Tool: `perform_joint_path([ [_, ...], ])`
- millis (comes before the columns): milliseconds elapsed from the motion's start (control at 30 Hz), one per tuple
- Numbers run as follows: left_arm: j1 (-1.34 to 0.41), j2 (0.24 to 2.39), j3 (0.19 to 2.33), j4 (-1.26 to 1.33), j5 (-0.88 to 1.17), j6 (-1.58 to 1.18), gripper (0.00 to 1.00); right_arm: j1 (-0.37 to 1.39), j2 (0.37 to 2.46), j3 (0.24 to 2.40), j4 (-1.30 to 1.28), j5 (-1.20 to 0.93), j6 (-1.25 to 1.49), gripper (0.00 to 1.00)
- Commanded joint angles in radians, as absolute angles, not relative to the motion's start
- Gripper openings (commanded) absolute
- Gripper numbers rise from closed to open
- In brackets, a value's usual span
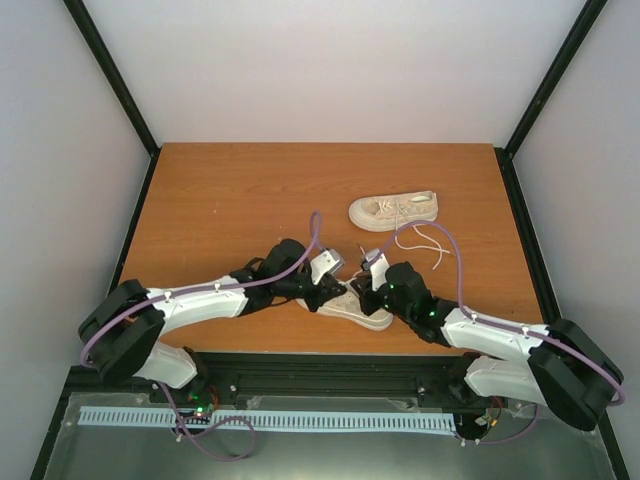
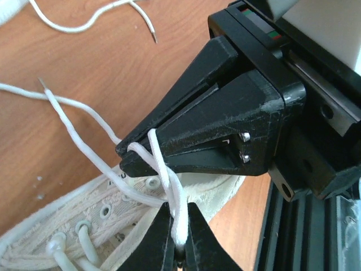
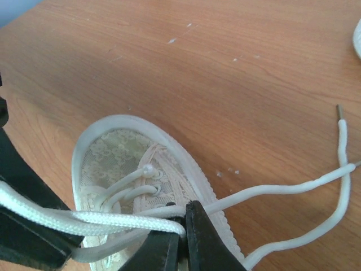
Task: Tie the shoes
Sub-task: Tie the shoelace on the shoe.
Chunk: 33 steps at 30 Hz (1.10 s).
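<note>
Two cream shoes lie on the table. The near shoe (image 1: 358, 310) sits between both grippers; the far shoe (image 1: 393, 210) lies behind it with its laces (image 1: 425, 245) loose. My left gripper (image 1: 326, 292) (image 2: 179, 213) is shut on a white lace (image 2: 179, 228) of the near shoe (image 2: 67, 226). That lace crosses over the black fingers (image 2: 169, 141) of the other gripper. My right gripper (image 1: 368, 287) (image 3: 184, 227) is shut on a lace loop (image 3: 113, 221) above the near shoe's middle. Two free lace ends (image 3: 340, 135) trail to the right.
Brown wooden table (image 1: 230, 200) with black frame posts at its corners and white walls around it. A black rail (image 1: 320, 365) runs along the near edge by the arm bases. The far shoe's loose lace (image 2: 90, 22) lies on the wood behind.
</note>
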<state>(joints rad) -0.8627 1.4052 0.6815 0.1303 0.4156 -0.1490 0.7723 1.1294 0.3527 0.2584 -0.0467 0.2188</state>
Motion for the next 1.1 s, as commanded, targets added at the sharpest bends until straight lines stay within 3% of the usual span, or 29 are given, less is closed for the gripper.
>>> perform_joint_path([
  [0, -0.828, 1.415, 0.709, 0.083, 0.637, -0.154, 0.01, 0.726, 1.171, 0.321, 0.287, -0.045, 0.254, 0.03],
  [367, -0.766, 1.479, 0.863, -0.064, 0.736, -0.034, 0.01, 0.728, 1.141, 0.388, 0.126, -0.322, 0.274, 0.03],
  [567, -0.752, 1.530, 0.904, -0.141, 0.809, 0.016, 0.01, 0.729, 1.122, 0.375, 0.109, -0.202, 0.293, 0.03],
  [767, -0.752, 1.506, 0.852, -0.152, 0.844, 0.021, 0.01, 0.729, 1.201, 0.310, 0.321, -0.122, 0.337, 0.04],
  [833, -0.751, 1.487, 0.820, -0.132, 0.833, 0.005, 0.01, 0.729, 1.217, 0.303, 0.356, -0.115, 0.335, 0.08],
  [1067, -0.750, 1.437, 0.727, -0.058, 0.732, -0.120, 0.01, 0.729, 1.033, 0.285, 0.229, -0.073, 0.294, 0.42],
])
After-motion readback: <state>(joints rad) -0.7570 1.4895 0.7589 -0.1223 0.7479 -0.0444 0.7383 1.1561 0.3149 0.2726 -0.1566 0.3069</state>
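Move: Both closed grippers already hold lace above the shoe, tips only about 3 cm apart. The shoe's middle lies roughly 2 cm back and 7 cm below the left hand; from the right hand it is some 3 cm back, 2 cm left and 6 cm down. Loose lace ends lie about 6 cm straight ahead of the right hand, and the other shoe some 18 cm ahead and 9 cm to its right, both about 8 cm lower. The right fingers, pinching the crossed lace at first, open to about a third at the end and release their grip. Before that, the right hand draws back some 3 cm while sinking, then comes about half that way forward again and lower. The left hand keeps its lace pinched, rolling and turning clockwise, then pulls back, down and a little left, about 3.5 cm in all. ##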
